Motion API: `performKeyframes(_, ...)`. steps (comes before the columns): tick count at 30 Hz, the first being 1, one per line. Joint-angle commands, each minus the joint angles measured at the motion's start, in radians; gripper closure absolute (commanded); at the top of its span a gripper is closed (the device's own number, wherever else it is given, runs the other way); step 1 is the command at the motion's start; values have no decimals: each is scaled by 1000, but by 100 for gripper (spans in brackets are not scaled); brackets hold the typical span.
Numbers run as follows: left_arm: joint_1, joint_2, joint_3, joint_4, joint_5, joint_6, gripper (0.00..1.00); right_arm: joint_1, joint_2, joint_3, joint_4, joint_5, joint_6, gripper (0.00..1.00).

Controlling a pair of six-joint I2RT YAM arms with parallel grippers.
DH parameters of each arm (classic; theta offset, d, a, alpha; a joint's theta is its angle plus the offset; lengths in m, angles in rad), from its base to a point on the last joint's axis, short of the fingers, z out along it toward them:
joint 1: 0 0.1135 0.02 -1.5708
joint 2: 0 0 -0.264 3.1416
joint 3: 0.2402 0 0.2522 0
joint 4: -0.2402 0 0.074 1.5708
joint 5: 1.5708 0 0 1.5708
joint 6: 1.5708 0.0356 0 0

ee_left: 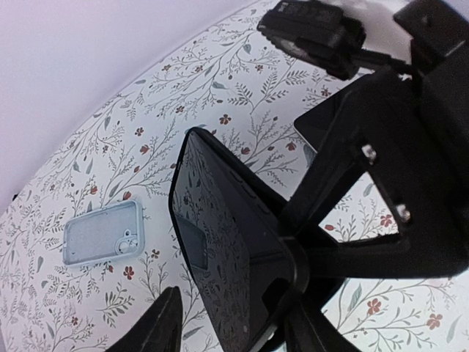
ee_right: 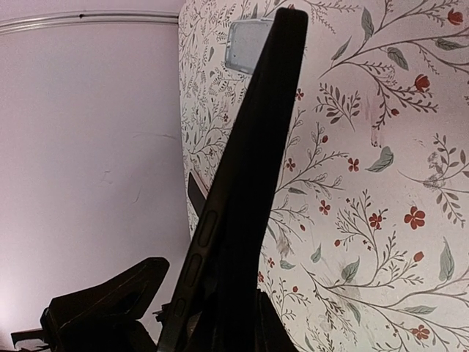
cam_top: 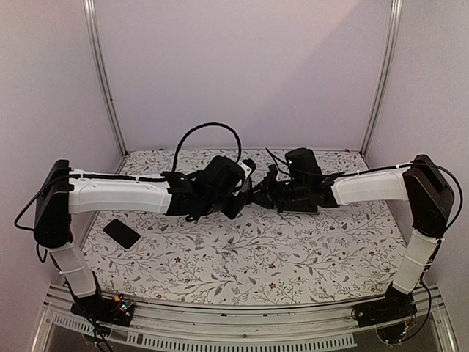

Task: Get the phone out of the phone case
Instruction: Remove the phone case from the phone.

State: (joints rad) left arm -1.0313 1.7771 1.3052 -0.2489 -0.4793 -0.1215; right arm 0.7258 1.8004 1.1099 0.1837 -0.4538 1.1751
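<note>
Above the middle of the table, a black phone [ee_left: 220,242] sits in a black phone case [ee_right: 201,235] with the case's side buttons showing. My right gripper [ee_right: 234,312] is shut on one end of the cased phone, which rises edge-on from between its fingers. My left gripper [ee_left: 234,312] straddles the same end with its jaws open. A gap shows between its left finger [ee_left: 157,326] and the case's edge, and its other finger is mostly hidden behind the phone. In the top view both grippers [cam_top: 245,194] [cam_top: 267,192] meet nose to nose.
A clear, empty case [ee_left: 102,235] lies flat on the floral table [cam_top: 293,249], and the right wrist view shows that clear case [ee_right: 249,44] too. Another black phone [cam_top: 121,232] lies near the table's left edge. Walls close in the back and both sides.
</note>
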Motion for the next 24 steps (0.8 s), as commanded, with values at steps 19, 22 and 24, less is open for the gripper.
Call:
performKeyframes(19, -27, 53, 45, 68, -104, 60, 92, 1, -26, 39, 56, -28, 9, 100)
performKeyframes(22, -27, 40, 43, 69, -116, 57, 99, 1, -27, 39, 53, -21, 13, 100)
performKeyframes(24, -27, 26, 35, 75, -124, 53, 100, 1, -27, 40, 51, -16, 17, 100)
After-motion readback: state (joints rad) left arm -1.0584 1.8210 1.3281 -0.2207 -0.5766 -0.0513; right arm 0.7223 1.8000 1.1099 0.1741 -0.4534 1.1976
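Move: The phone, half prised out of its case, has its near part standing between the left hand's open fingers. Its middle is about 3 cm ahead of that hand, 1 cm to the right and 2 cm lower. The clear case lies on the table some 16 cm ahead and 15 cm left of it; the other black phone lies about 9 cm ahead and 24 cm right, both 16 cm down. From the right hand, gripping the case, the phone's middle is roughly 2 cm ahead and 4 cm left. The phone's near part gets pinched by the left hand, whose fingers shut from about half open. As they close, that hand edges about 1 cm right towards the right gripper, eases slightly back left, and tips up and rolls its left side up, about 5 degrees each. The right hand stays still and keeps its closed grip on the case. ##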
